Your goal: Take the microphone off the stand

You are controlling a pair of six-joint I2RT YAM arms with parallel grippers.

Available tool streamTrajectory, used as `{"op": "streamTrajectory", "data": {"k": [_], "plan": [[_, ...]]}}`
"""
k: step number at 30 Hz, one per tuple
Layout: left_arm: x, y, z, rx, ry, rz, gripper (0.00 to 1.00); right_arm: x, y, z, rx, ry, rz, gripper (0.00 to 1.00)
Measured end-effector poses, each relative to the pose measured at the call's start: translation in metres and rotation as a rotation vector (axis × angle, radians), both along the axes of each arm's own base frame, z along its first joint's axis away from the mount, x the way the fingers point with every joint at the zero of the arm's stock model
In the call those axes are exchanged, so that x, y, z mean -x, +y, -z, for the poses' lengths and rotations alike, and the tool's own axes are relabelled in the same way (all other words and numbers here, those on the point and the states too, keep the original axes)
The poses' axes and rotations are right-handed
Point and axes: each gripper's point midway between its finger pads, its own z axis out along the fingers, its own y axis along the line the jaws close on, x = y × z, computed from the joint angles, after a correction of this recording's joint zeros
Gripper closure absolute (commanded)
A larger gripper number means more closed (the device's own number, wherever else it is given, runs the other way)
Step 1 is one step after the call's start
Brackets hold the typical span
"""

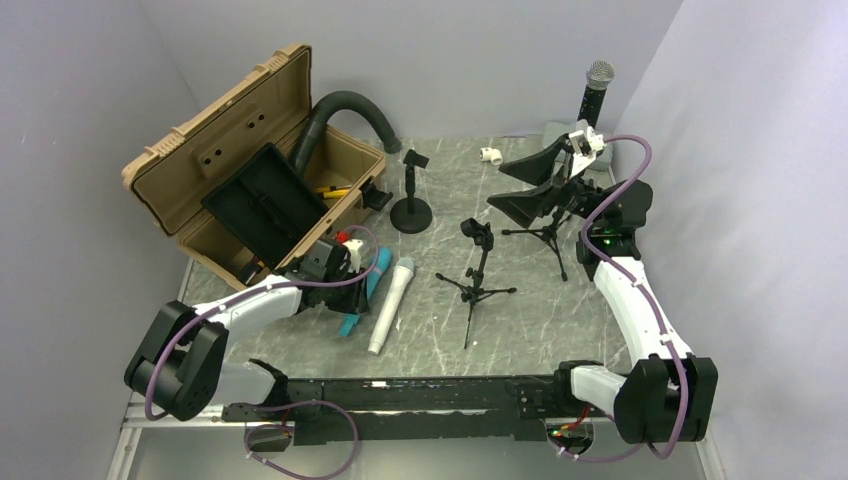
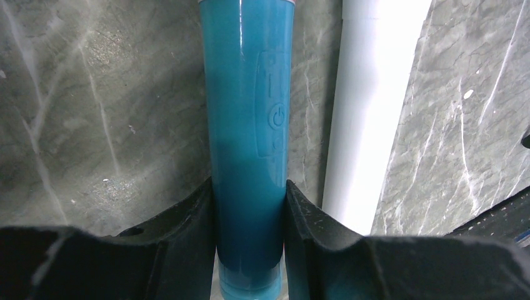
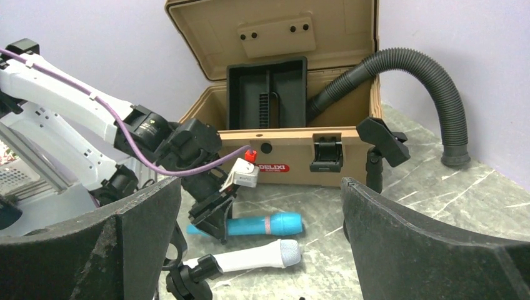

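A blue microphone lies on the marble table, next to a white microphone. My left gripper is shut on the blue microphone's handle, with a finger pressed against each side; the white microphone lies just to its right. A black microphone with a silver head stands upright at the back right; its mount is hidden behind my right gripper. That gripper is open and empty, above the table. Its view shows the blue microphone and the white one between the fingers, far off.
Two black tripod stands and a round-base stand are mid-table. An open tan case with a black tray and a black hose fills the back left. Walls are close on both sides.
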Motion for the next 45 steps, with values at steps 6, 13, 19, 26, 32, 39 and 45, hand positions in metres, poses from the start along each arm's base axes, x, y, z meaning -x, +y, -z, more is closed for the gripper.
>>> {"op": "streamTrajectory", "data": {"k": [6, 13, 19, 26, 32, 39, 45], "plan": [[0.000, -0.001, 0.000, 0.004, 0.001, -0.002, 0.69, 0.000, 0.000, 0.005, -0.003, 0.010, -0.002, 0.00], [0.000, -0.001, -0.001, 0.006, 0.000, -0.004, 0.58, 0.000, 0.000, 0.004, -0.006, 0.004, -0.003, 0.00], [0.000, -0.001, -0.002, 0.008, -0.002, -0.003, 0.48, 0.000, 0.000, 0.005, -0.003, 0.006, -0.002, 0.00], [0.000, 0.000, -0.005, 0.014, -0.015, -0.004, 0.41, 0.000, 0.000, 0.007, 0.005, 0.012, 0.003, 0.00], [-0.002, 0.000, -0.010, 0.018, -0.042, 0.014, 0.01, 0.001, -0.001, 0.011, 0.017, 0.019, 0.008, 0.00], [-0.022, -0.002, -0.048, 0.033, -0.173, 0.057, 0.01, 0.006, -0.002, 0.012, 0.039, 0.014, 0.019, 0.00], [-0.037, -0.017, -0.103, 0.109, -0.323, 0.133, 0.01, 0.011, -0.005, 0.008, 0.081, 0.019, 0.026, 0.00]]}}
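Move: The blue microphone is already down at the tabletop between the left gripper's fingers, held toward its tail, so its middle is about 4 cm ahead and 1 cm right of the left hand. The white microphone lies some 8 cm right and 1 cm ahead, the empty tripod stand roughly 29 cm right and 2 cm ahead, and the round-base stand about 23 cm ahead and 14 cm right. From the right hand, the blue microphone is some 29 cm left, 3 cm ahead and 36 cm below. Keep the left gripper in place over the blue microphone's handle and spread the fingers from half shut to fully open to let go. Then lift the gripper clear, slowly at first and then faster, about 9 cm up and some 4 cm forward, tipping the fingertips about 15 degrees outward to point more forward. ##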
